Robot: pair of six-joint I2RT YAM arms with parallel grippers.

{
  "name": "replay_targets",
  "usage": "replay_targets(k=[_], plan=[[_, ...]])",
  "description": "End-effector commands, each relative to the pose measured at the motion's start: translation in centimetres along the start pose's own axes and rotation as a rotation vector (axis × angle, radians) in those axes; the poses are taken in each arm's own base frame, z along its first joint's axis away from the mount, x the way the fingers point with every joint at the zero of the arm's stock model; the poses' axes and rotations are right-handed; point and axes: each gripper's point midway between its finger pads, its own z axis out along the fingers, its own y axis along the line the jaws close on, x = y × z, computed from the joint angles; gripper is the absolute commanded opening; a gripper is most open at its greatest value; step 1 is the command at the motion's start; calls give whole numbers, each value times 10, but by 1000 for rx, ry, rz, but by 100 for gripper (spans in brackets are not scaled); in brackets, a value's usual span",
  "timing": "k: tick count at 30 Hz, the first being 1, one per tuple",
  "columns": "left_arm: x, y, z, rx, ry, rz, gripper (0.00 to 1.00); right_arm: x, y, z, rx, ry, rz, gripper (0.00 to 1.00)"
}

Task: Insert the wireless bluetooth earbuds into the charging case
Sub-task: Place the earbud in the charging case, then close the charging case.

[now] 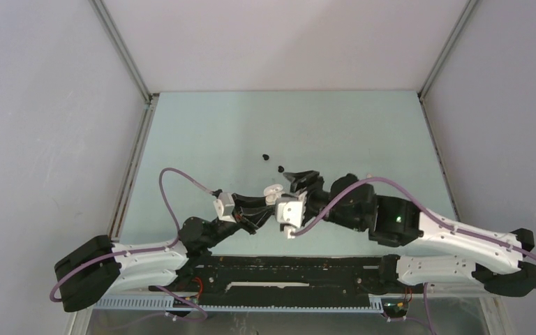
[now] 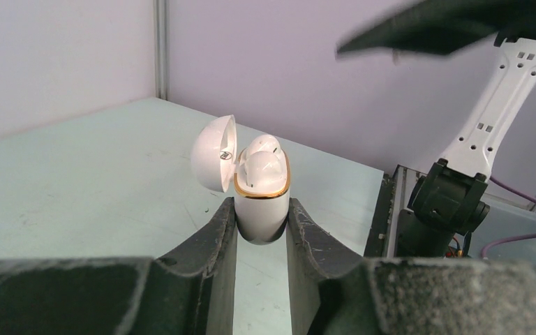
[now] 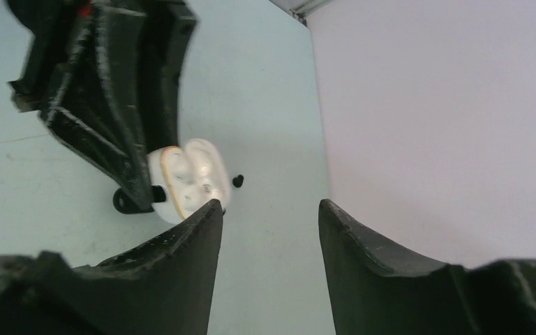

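Observation:
My left gripper (image 2: 262, 222) is shut on the white charging case (image 2: 261, 206), holding it upright well above the table with its lid (image 2: 213, 155) swung open. Two pale earbuds (image 2: 261, 158) sit in the gold-rimmed top. From above, the case (image 1: 273, 189) lies between the two arms. My right gripper (image 3: 269, 206) is open and empty, close beside the case (image 3: 188, 178), its left fingertip near the case's rim. Two black earbuds (image 1: 266, 156) (image 1: 280, 168) lie loose on the table just beyond; one black earbud (image 3: 237, 181) shows past the case.
The pale green table (image 1: 237, 125) is walled by white panels at the left, back and right. The right arm's dark finger (image 2: 447, 28) hangs over the case in the left wrist view. A black rail (image 1: 286, 269) with the arm bases runs along the near edge.

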Motion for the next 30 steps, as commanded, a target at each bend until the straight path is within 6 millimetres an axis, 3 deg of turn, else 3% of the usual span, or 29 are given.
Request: replay_targets(k=[1,8,10,12,16,19,27,30], plan=[[-15,-1,4,4,-55,22,0,1,-31,-27,-4,6,185,56],[-15,-9,9,42,-48,-3,0,76,-81,-55,95,130,547,61],[-15,-13,10,63,-43,-19,0,99,-88,-64,99,161,665,64],[-13,-17,12,85,-28,-39,0,108,-77,-67,30,155,763,67],[-10,-28,18,137,24,-63,0,115,-43,-71,-140,134,898,71],[-10,-32,20,154,56,-67,0,108,-20,-76,-252,58,964,70],[-3,-35,20,175,132,-40,0,79,14,-77,-357,-160,955,75],[3,-40,20,205,163,-51,0,73,35,-70,-415,-193,928,79]])
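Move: The open white charging case is held in the left fingers, its middle about 2 cm right, 1 cm ahead and 1 cm above that hand. From the empty right hand it lies some 3 cm left, level fore-and-aft and 6 cm below. Down on the table, roughly 25 cm below the right hand and 8 cm ahead, are the black case, 5 cm left, and the peach case, 4 cm right. Right hand, opening, swings some 18 cm right-forward from the case, then back and down, tipping 60 degrees; left holds. ##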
